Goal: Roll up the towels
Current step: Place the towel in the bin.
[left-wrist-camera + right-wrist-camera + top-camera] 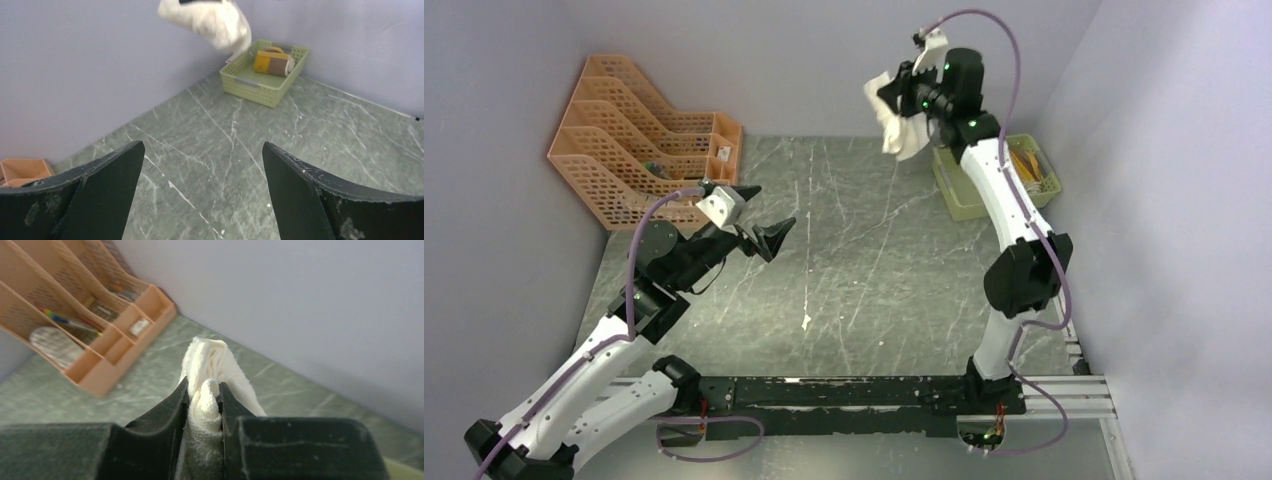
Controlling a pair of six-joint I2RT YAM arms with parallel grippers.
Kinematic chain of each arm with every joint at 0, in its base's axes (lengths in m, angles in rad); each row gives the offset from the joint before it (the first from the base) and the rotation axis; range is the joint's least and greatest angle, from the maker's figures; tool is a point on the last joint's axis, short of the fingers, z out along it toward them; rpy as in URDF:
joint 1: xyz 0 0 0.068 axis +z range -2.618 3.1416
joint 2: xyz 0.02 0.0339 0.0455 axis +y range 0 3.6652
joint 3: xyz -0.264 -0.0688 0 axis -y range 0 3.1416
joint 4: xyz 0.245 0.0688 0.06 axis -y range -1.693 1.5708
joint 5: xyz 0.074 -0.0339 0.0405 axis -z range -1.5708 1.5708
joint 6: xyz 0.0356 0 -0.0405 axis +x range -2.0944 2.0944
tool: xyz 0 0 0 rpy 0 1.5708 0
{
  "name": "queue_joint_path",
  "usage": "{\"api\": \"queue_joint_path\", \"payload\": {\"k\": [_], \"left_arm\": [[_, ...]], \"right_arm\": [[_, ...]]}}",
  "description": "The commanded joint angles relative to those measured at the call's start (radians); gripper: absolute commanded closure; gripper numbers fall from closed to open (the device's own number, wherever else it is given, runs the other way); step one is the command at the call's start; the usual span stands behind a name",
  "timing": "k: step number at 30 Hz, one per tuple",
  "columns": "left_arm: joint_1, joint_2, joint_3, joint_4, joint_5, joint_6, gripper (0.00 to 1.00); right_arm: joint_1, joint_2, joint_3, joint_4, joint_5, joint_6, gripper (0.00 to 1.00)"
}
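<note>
My right gripper is shut on the cream-white towel and holds it high in the air at the back right, above the table. The towel bunches between the jaws in the right wrist view and hangs down. It also shows in the left wrist view. The mustard-yellow and brown towel lies rolled in the light green basket. My left gripper is open and empty, hovering over the left part of the table.
An orange tiered file rack with pens and small items stands at the back left, also in the right wrist view. The green basket sits at the back right by the wall, partly behind the right arm.
</note>
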Motion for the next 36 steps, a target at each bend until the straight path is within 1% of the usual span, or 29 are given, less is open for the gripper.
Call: {"api": "queue_joint_path", "payload": {"k": [1, 3, 6, 11, 15, 17, 21, 24, 29, 34, 36], "left_arm": [[-0.001, -0.028, -0.015, -0.064, 0.063, 0.006, 0.0], [-0.001, -0.026, -0.011, -0.094, 0.074, 0.017, 0.0], [0.0, -0.02, -0.013, -0.14, 0.089, 0.037, 0.0], [0.002, -0.011, -0.057, -0.15, 0.113, 0.032, 0.0], [0.006, 0.012, -0.089, -0.126, 0.138, 0.01, 0.0], [0.009, 0.027, -0.097, -0.112, 0.154, 0.002, 0.0], [0.014, 0.049, -0.106, -0.084, 0.169, -0.014, 0.0], [0.018, 0.059, -0.108, -0.076, 0.175, -0.023, 0.0], [0.022, 0.066, -0.113, -0.069, 0.176, -0.032, 0.0], [0.026, 0.076, -0.112, -0.07, 0.176, -0.038, 0.0], [0.028, 0.081, -0.11, -0.074, 0.177, -0.036, 0.0]], "right_arm": [[-0.126, 0.136, 0.291, -0.514, -0.223, -0.339, 1.0], [-0.205, 0.141, 0.285, -0.539, -0.247, -0.364, 1.0], [-0.295, 0.103, 0.206, -0.493, -0.221, -0.398, 1.0], [-0.365, 0.07, 0.131, -0.472, -0.136, -0.547, 1.0], [-0.425, 0.096, 0.075, -0.407, -0.139, -0.583, 1.0], [-0.446, 0.105, 0.013, -0.327, -0.098, -0.555, 1.0], [-0.46, 0.097, -0.179, -0.058, -0.009, -0.528, 1.0], [-0.461, 0.104, -0.26, 0.1, 0.055, -0.529, 1.0], [-0.462, 0.144, -0.284, 0.252, 0.078, -0.553, 1.0], [-0.461, 0.21, -0.214, 0.29, 0.076, -0.579, 1.0], [-0.462, 0.26, -0.183, 0.295, 0.062, -0.582, 1.0]]}}
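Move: The bin for the towel already pinched in the right hand lies about 32 cm to this hand's right, 10 cm farther out and some 30 cm below. In the bin's right half sits the yellow towel roll, around 37 cm right of the hand and 12 cm ahead; a white box stands behind the bin, about 13 cm beyond its middle. From the left hand the bin is roughly 37 cm ahead, 58 cm right and 30 cm lower. The white towel is swung by the right hand to the right, nearly 30 cm, and down about 20 cm until it hangs over the bin; then the hand eases forward some 5 cm, rising slightly. On the way the wrist rolls left side down and turns clockwise, fingers still shut on the towel. The empty left hand, wide open, sinks about 10 cm and tips down. ##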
